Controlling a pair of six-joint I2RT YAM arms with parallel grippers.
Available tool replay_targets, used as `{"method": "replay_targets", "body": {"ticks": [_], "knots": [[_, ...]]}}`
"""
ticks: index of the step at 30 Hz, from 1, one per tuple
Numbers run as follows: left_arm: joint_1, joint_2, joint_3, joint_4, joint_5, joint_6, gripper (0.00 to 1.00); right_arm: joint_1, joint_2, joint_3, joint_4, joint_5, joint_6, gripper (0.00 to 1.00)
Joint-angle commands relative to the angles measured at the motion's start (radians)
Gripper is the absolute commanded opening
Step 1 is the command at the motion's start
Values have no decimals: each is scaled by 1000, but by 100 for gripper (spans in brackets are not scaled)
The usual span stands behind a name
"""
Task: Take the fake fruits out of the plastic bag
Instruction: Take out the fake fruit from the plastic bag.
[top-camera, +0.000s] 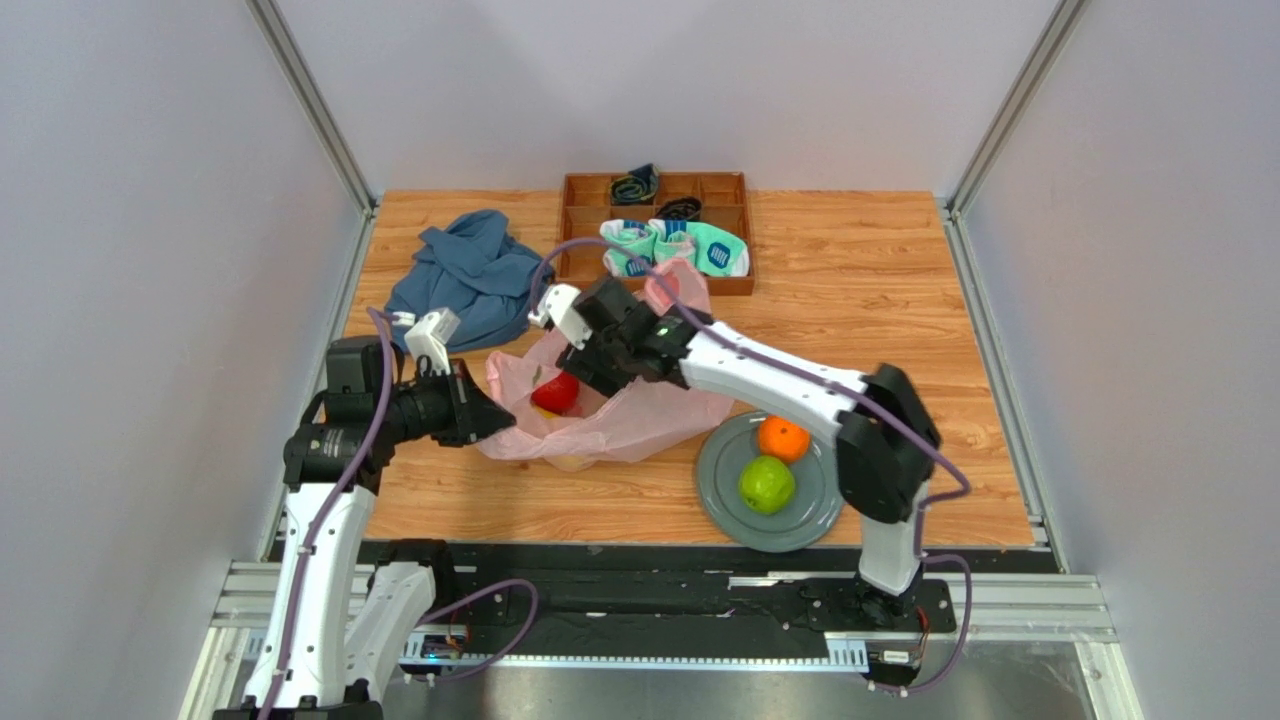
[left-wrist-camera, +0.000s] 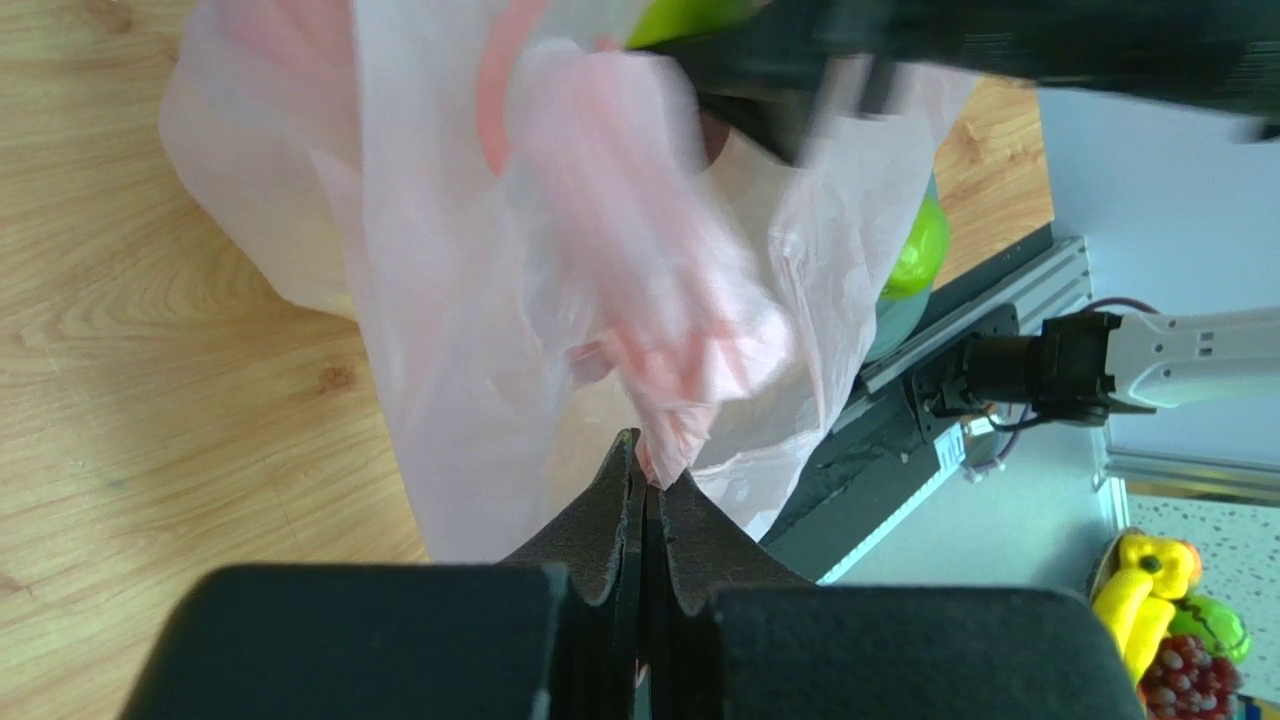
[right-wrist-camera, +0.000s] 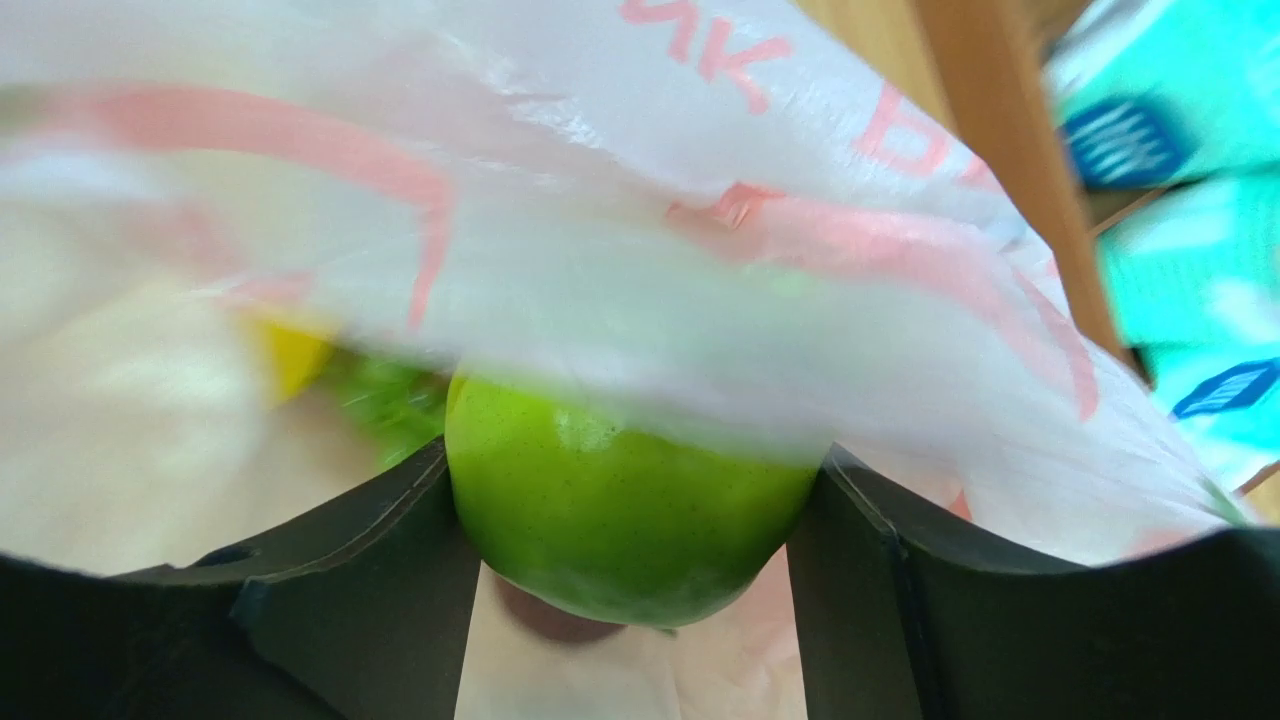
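The pink plastic bag (top-camera: 631, 428) lies crumpled mid-table with a red apple (top-camera: 556, 395) showing in its mouth. My left gripper (left-wrist-camera: 649, 473) is shut on a bunched edge of the bag (left-wrist-camera: 451, 300), holding it up at the left side. My right gripper (right-wrist-camera: 631, 465) is inside the bag, its fingers pressed against both sides of a glossy green fruit (right-wrist-camera: 616, 510). Bag film (right-wrist-camera: 676, 225) drapes over that fruit. Behind it, a yellow fruit (right-wrist-camera: 293, 353) and green grapes (right-wrist-camera: 383, 405) show blurred. An orange (top-camera: 781, 438) and a green apple (top-camera: 766, 483) rest on the grey plate (top-camera: 721, 495).
A blue cloth (top-camera: 466, 278) lies at the back left. A wooden tray (top-camera: 579, 195) at the back holds teal-and-white socks (top-camera: 676, 248). The grey plate sits front right, next to the right arm's base.
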Motion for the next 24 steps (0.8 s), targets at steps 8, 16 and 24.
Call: {"method": "replay_targets", "body": {"ticks": [8, 16, 24], "knots": [[5, 69, 4, 160, 3, -62, 0, -27, -333, 58, -217, -401, -48, 0], [5, 127, -18, 313, 41, -136, 0, -128, -305, 256, -165, -773, 242, 0], [5, 294, 141, 413, 52, -182, 0, -191, -18, 573, -275, -1140, 324, 28]]}}
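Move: The right hand already grips the green pear inside the bag; the plate lies some 20 cm to its right, 8 cm back and 12 cm below. On it the orange is about 22 cm right and 5 cm back, the green apple 20 cm right and 11 cm back. The red fruit sits in the bag about 6 cm left, 8 cm below. From the left hand the plate is about 34 cm right, 7 cm ahead, 21 cm below. Keeping the pear pinched, the right hand draws it up out of the bag's mouth, rising some 22 cm while pulling back about 8 cm, then drifting left late on; its wrist swings around 50 degrees, from fingers steeply down to mostly leftward. The left hand, still pinching the bag's rim, carries it 7 cm forward. ##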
